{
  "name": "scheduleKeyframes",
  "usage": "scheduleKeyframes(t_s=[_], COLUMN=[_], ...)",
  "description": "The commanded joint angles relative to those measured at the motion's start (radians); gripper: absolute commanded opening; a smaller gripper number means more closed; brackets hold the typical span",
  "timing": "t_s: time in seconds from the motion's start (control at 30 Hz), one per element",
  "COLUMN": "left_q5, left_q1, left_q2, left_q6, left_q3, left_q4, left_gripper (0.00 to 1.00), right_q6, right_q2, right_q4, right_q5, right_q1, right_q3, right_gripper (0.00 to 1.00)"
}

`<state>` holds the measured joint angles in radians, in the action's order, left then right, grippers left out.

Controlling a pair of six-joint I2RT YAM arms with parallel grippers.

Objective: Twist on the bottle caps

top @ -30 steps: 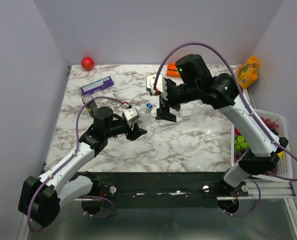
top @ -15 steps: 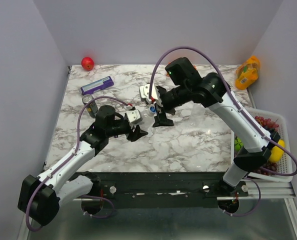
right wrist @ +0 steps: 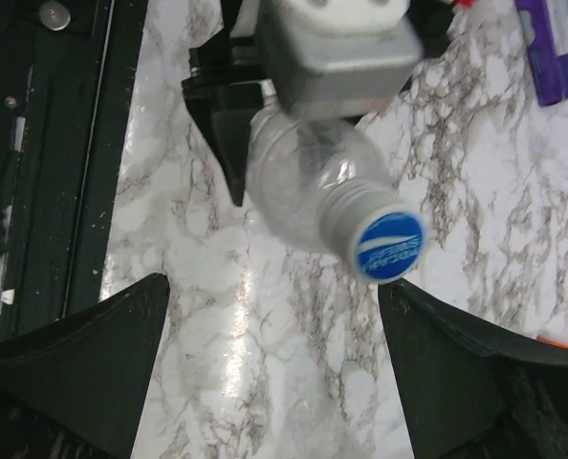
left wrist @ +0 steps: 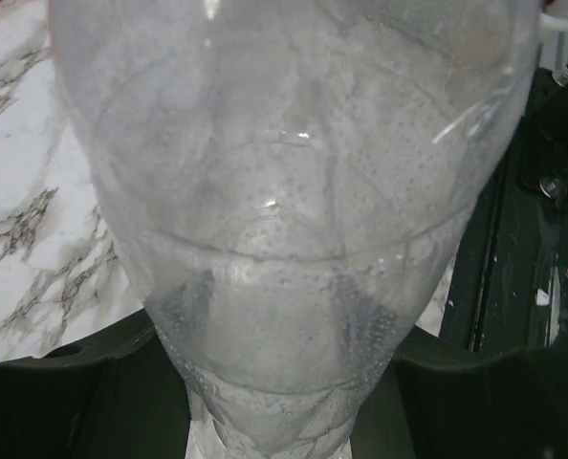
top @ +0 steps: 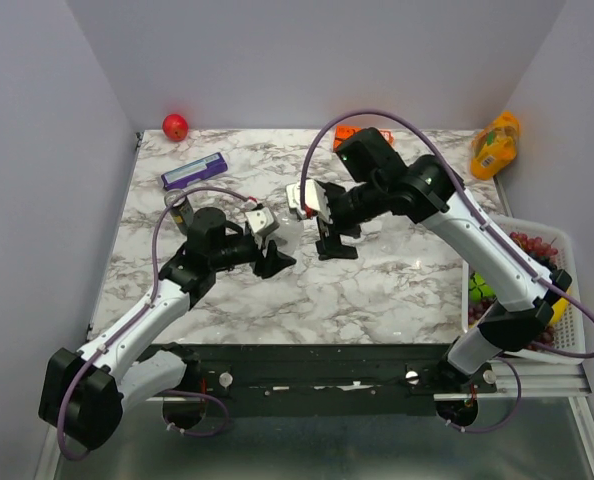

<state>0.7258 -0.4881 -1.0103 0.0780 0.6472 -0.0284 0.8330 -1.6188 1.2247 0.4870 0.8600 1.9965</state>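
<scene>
A clear bottle [right wrist: 308,186] is tilted above the marble table [top: 377,290], and my left gripper [left wrist: 274,382] is shut on its body. In the left wrist view the bottle [left wrist: 284,191] fills nearly the whole frame, with the dark fingers [left wrist: 64,402] pressing its lower sides. A blue bottle cap [right wrist: 391,246] with white lettering sits on its neck. My right gripper [right wrist: 274,382] is open wide, facing the cap end, with the cap just above the gap near the right finger. In the top view the right gripper [top: 335,245] hangs beside the left gripper [top: 274,260]; the cap is hidden there.
A purple box [top: 194,171] and a red apple [top: 175,126] lie at the back left. A dark can [top: 182,205] stands behind the left arm. An orange pouch [top: 495,143] sits at the back right, and a white fruit basket [top: 567,250] at the right edge.
My right arm has moved down, bringing its open gripper close to the capped end of the bottle. The left arm has shifted slightly, still holding the bottle.
</scene>
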Motion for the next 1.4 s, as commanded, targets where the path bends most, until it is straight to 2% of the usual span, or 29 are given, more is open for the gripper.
scheduleKeyframes(t_s=[0.0,0.1,0.23,0.3,0.4,0.47,0.5,0.63,0.8,1.07,1.37], left_q5=[-0.048,-0.028,0.001,0.0,-0.006,-0.015,-0.017,-0.023,-0.022,-0.022,-0.017], left_q1=[0.049,0.043,0.016,0.0,-0.012,-0.014,-0.014,-0.014,-0.015,-0.017,-0.017], left_q2=[-0.001,-0.001,-0.011,-0.011,-0.013,-0.017,-0.019,-0.024,-0.024,-0.028,-0.036], left_q6=[-0.084,0.037,0.247,0.357,0.414,0.43,0.431,0.447,0.49,0.496,0.5], left_q3=[0.009,0.009,0.031,0.037,0.055,0.071,0.075,0.094,0.104,0.121,0.129], left_q4=[-0.1,-0.039,0.157,0.212,0.269,0.28,0.283,0.294,0.326,0.335,0.331], left_gripper=[0.0,0.0,0.0,0.0,0.0,0.0,0.0,0.0,0.0,0.0,0.0], right_q6=[-0.077,-0.103,-0.124,-0.092,-0.019,0.033,0.102,0.205,0.305,0.314,0.325], right_q2=[0.042,0.062,0.05,0.056,0.06,0.057,0.053,0.066,0.073,0.069,0.077], right_q4=[0.193,0.17,0.064,-0.005,-0.031,-0.01,0.031,0.071,0.076,0.018,-0.053], right_q5=[-0.031,-0.03,-0.033,0.017,0.123,0.172,0.179,0.186,0.162,0.145,0.114], right_q1=[-0.001,-0.05,-0.079,-0.078,-0.076,-0.067,-0.055,-0.026,0.002,0.013,0.022], right_q3=[-0.064,-0.055,0.059,0.087,0.082,0.074,0.07,0.0,-0.048,-0.071,-0.125], right_gripper=[0.94,0.91,0.89,0.88,0.88,0.88,0.88,0.87,0.79,0.66,0.61])
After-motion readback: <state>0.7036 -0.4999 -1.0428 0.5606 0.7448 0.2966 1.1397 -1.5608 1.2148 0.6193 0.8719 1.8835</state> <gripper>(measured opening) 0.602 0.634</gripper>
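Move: The capped end of the bottle lies about 4 cm ahead of the right hand, 1 cm to its left and 2 cm above it. A finished bottle stands some 18 cm ahead and 18 cm to the right, about 22 cm lower; the can is roughly 20 cm ahead and 36 cm to the left, 26 cm down. From the left hand, which already holds the bottle, the cap is about 5 cm ahead, 5 cm right and 12 cm up. The left hand keeps its grip on the bottle, jogging forward, then sinking to end about 2.5 cm lower and nearly 2 cm farther left, rolling some 15 degrees with its left side rising. The open right hand dips rightward, rises about 6 cm, then draws back and sinks around the cap, turning 15–20 degrees counter-clockwise and part-closing; no touch on the cap can be made out. ##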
